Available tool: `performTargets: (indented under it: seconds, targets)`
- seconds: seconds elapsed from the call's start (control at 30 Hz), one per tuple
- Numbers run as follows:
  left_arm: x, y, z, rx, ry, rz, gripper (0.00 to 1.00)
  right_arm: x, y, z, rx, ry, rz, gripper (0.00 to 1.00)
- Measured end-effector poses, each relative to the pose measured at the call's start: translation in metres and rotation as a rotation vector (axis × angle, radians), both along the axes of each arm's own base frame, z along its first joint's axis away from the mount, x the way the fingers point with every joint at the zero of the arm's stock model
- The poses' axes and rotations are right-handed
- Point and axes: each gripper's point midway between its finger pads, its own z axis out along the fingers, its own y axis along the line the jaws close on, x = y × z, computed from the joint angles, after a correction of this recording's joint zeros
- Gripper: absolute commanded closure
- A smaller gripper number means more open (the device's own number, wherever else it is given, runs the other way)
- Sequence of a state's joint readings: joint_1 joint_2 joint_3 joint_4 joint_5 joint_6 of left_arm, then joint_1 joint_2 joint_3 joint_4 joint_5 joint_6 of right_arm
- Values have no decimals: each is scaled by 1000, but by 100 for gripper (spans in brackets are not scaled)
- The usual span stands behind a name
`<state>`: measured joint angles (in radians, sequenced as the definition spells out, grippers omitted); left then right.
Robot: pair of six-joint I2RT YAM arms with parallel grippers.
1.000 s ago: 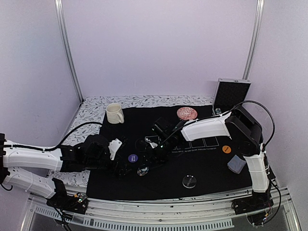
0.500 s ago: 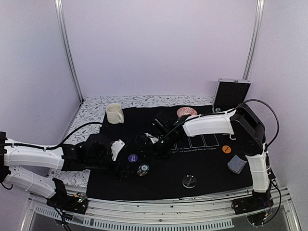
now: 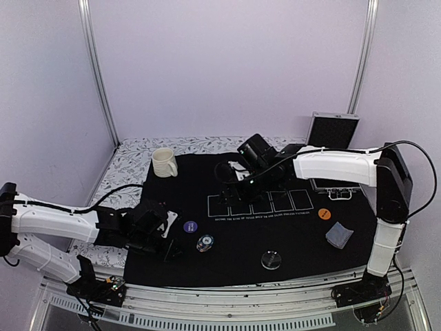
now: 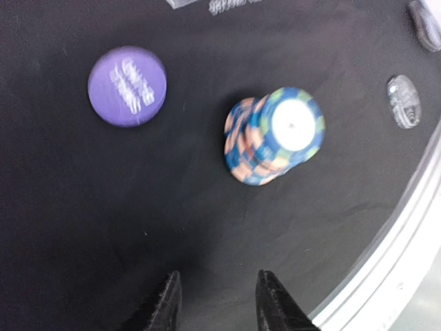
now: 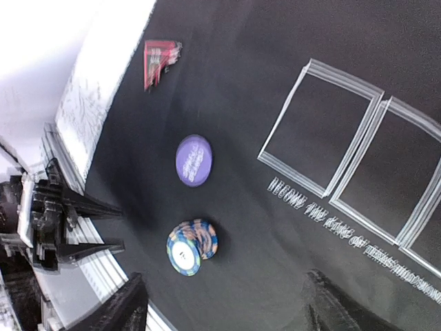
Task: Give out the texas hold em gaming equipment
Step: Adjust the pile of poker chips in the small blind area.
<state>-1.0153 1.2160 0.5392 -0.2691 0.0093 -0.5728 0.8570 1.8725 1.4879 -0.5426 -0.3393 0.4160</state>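
A striped poker chip stack (image 3: 204, 243) (image 4: 275, 134) (image 5: 189, 247) stands on the black mat, leaning a little, with nothing holding it. A purple disc (image 3: 189, 226) (image 4: 127, 85) (image 5: 193, 160) lies just beside it. My left gripper (image 3: 171, 249) (image 4: 217, 296) hovers low, short of the stack, jaws narrowly apart and empty. My right gripper (image 3: 231, 193) (image 5: 227, 307) is high over the printed card boxes, open wide and empty. A clear disc (image 3: 271, 260) (image 4: 403, 101), an orange disc (image 3: 324, 214) and grey-blue cards (image 3: 337, 236) lie to the right. The red-edged triangle (image 5: 160, 61) lies near the mat's left edge.
A cream mug (image 3: 164, 163) stands at the mat's far left corner. A black case (image 3: 332, 134) stands open at the back right. The table's metal front rail (image 4: 386, 276) runs close to the left gripper. The right arm hides the red bowl.
Both grippers have drawn away from the chip stack. The right arm rose and swung toward the far side. The left gripper backed off to the near left, and its jaws narrowed.
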Motion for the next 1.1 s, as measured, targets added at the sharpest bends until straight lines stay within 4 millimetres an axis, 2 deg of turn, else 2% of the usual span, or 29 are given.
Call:
performTargets:
  seconds: [0.07,0.1,0.2,0.27,0.47,0.9,1.1]
  targets:
    - [-5,1,-13,31,39,12,73,-15,9,-24,-24,60,31,50]
    - [-7,1,-19,45,56,19,75,-22,12,-34,-33,79,49,53]
    - [-8,1,-29,65,82,31,78,-47,17,-65,-48,182,79,54]
    - [-7,-1,-32,63,83,36,78,-61,18,-73,-32,235,96,56]
    - [-3,-8,-40,64,76,27,86,-75,25,-80,58,333,109,59]
    - [11,-33,-41,38,32,-18,88,-75,35,-98,89,404,102,71]
    - [13,-35,-40,40,24,-29,88,-75,38,-95,107,411,105,75]
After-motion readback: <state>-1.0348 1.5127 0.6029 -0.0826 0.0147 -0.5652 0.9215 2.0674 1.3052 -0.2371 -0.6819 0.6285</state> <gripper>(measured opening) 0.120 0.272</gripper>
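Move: The leaning stack of poker chips stands about 8 cm to the right of the left hand, some 3 cm ahead and 4 cm below its fingertips. From the right hand that stack is roughly 8 cm back, 6 cm to the left and 11 cm down. The purple small blind button lies about 6 cm farther out than the stack and 4 cm left of it; the clear disc is some 19 cm right of the stack and 6 cm nearer. The chip stack is closed in on from both sides. The right hand swoops down almost 10 cm and back about 7.5, edging left and tipping some 25 degrees, to bring its narrowing fingers to the stack's upper right side. The left hand sinks 4 cm, then slides about 3.5 cm right towards the lower chips, its fingers drawing nearly shut; its contact can't be made out. ##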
